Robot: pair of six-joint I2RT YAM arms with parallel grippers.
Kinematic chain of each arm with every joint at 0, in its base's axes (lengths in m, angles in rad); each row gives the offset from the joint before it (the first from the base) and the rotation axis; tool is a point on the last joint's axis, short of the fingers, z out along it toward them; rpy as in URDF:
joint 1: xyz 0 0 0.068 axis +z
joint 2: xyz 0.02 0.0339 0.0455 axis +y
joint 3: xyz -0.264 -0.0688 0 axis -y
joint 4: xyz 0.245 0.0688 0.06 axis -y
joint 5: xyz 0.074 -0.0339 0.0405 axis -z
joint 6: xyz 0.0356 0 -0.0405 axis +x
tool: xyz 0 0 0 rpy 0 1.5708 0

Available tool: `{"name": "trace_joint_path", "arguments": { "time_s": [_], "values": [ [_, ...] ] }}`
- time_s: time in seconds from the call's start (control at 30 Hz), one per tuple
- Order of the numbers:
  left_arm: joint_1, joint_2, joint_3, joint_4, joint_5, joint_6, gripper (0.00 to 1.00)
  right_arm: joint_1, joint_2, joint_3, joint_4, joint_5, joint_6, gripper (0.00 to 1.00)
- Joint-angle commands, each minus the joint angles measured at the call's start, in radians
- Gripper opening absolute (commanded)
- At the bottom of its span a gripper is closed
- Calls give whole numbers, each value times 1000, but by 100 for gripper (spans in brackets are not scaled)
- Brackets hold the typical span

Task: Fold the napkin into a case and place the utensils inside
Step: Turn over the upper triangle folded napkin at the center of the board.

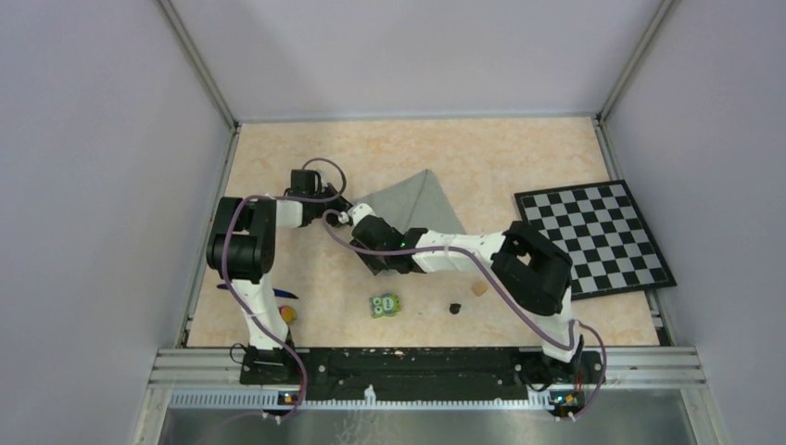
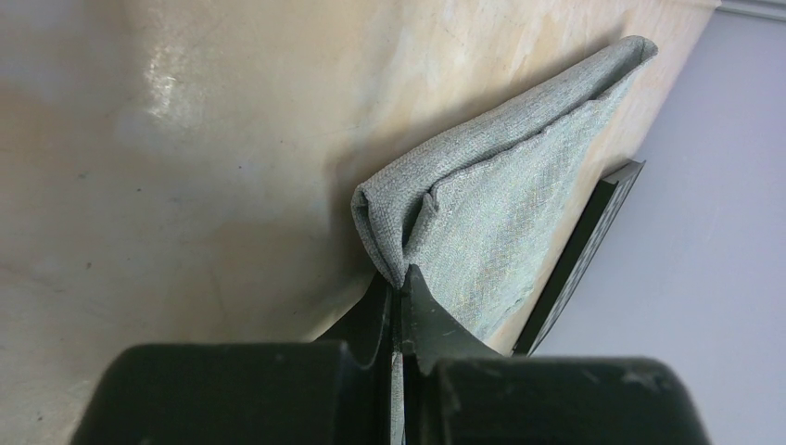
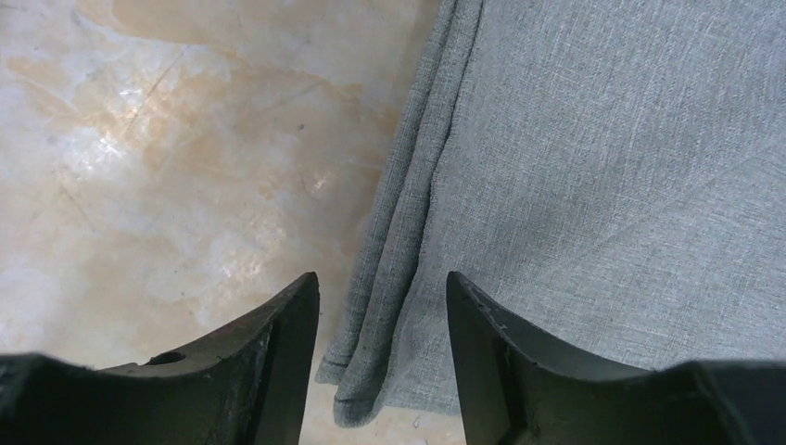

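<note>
The grey napkin (image 1: 419, 206) lies folded into a rough triangle at mid-table. In the left wrist view my left gripper (image 2: 400, 281) is shut on a bunched corner of the napkin (image 2: 505, 209), which is lifted a little off the table. My right gripper (image 3: 382, 289) stands open over the napkin's (image 3: 602, 176) layered folded edge, one finger on each side of it, gripping nothing. In the top view the left gripper is at the napkin's left corner, and the right gripper (image 1: 363, 225) is over its front end. The utensils lie near the left arm's base: a slim blue piece (image 1: 284, 293) and a yellow-orange head (image 1: 288, 314).
A checkerboard mat (image 1: 595, 236) lies at the right, its edge showing behind the napkin in the left wrist view (image 2: 576, 264). A green owl-faced block (image 1: 386, 305), a small dark piece (image 1: 454, 308) and a tan cube (image 1: 479, 288) sit near the front. Walls enclose the table.
</note>
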Motion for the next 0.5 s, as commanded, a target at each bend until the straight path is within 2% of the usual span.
{"name": "trace_joint_path", "arguments": {
  "time_s": [0.0, 0.13, 0.27, 0.33, 0.4, 0.43, 0.47],
  "values": [
    [1, -12, 17, -37, -5, 23, 0, 10, 48, 74, -35, 58, 6, 52],
    [1, -13, 21, -39, -4, 23, 0, 10, 71, 93, -57, 57, 7, 50],
    [1, -14, 22, -45, -7, 22, 0, 11, 102, 122, -98, 89, 27, 42],
    [2, -14, 24, -45, -6, 22, 0, 13, 118, 140, -114, 117, 37, 28],
    [4, -12, 27, -48, -3, 21, 0, 18, 131, 161, -136, 161, 47, 4],
    [5, -14, 32, -55, 1, 23, 0, 22, 132, 169, -144, 184, 49, 0],
    [8, -20, 36, -61, 5, 22, 0, 25, 126, 176, -146, 195, 44, 0]
  ]
}}
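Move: The right hand, open, goes for the folded napkin's left edge just beyond its near corner, about 1 cm ahead, level sideways and some 3 cm below. From the right hand, the napkin's left corner, pinched in the left fingers, is roughly 13 cm ahead, 6 cm left and 2 cm lower, and the green toy some 9 cm back, 2 cm right and 4 cm lower. The right hand's spot on the edge lies about 12 cm back and 6 cm right of the left hand, about level in height. The right hand first sinks about 2 cm, its open fingers coming down astride the doubled left edge of the napkin near the near corner, then eases about 1 cm forward as they shut and pinch the layers together, the wrist rolling some 5 degrees left side down. The left hand stays put with shut fingers, keeping its pinch on the left corner so that the edge is now held at both ends. ##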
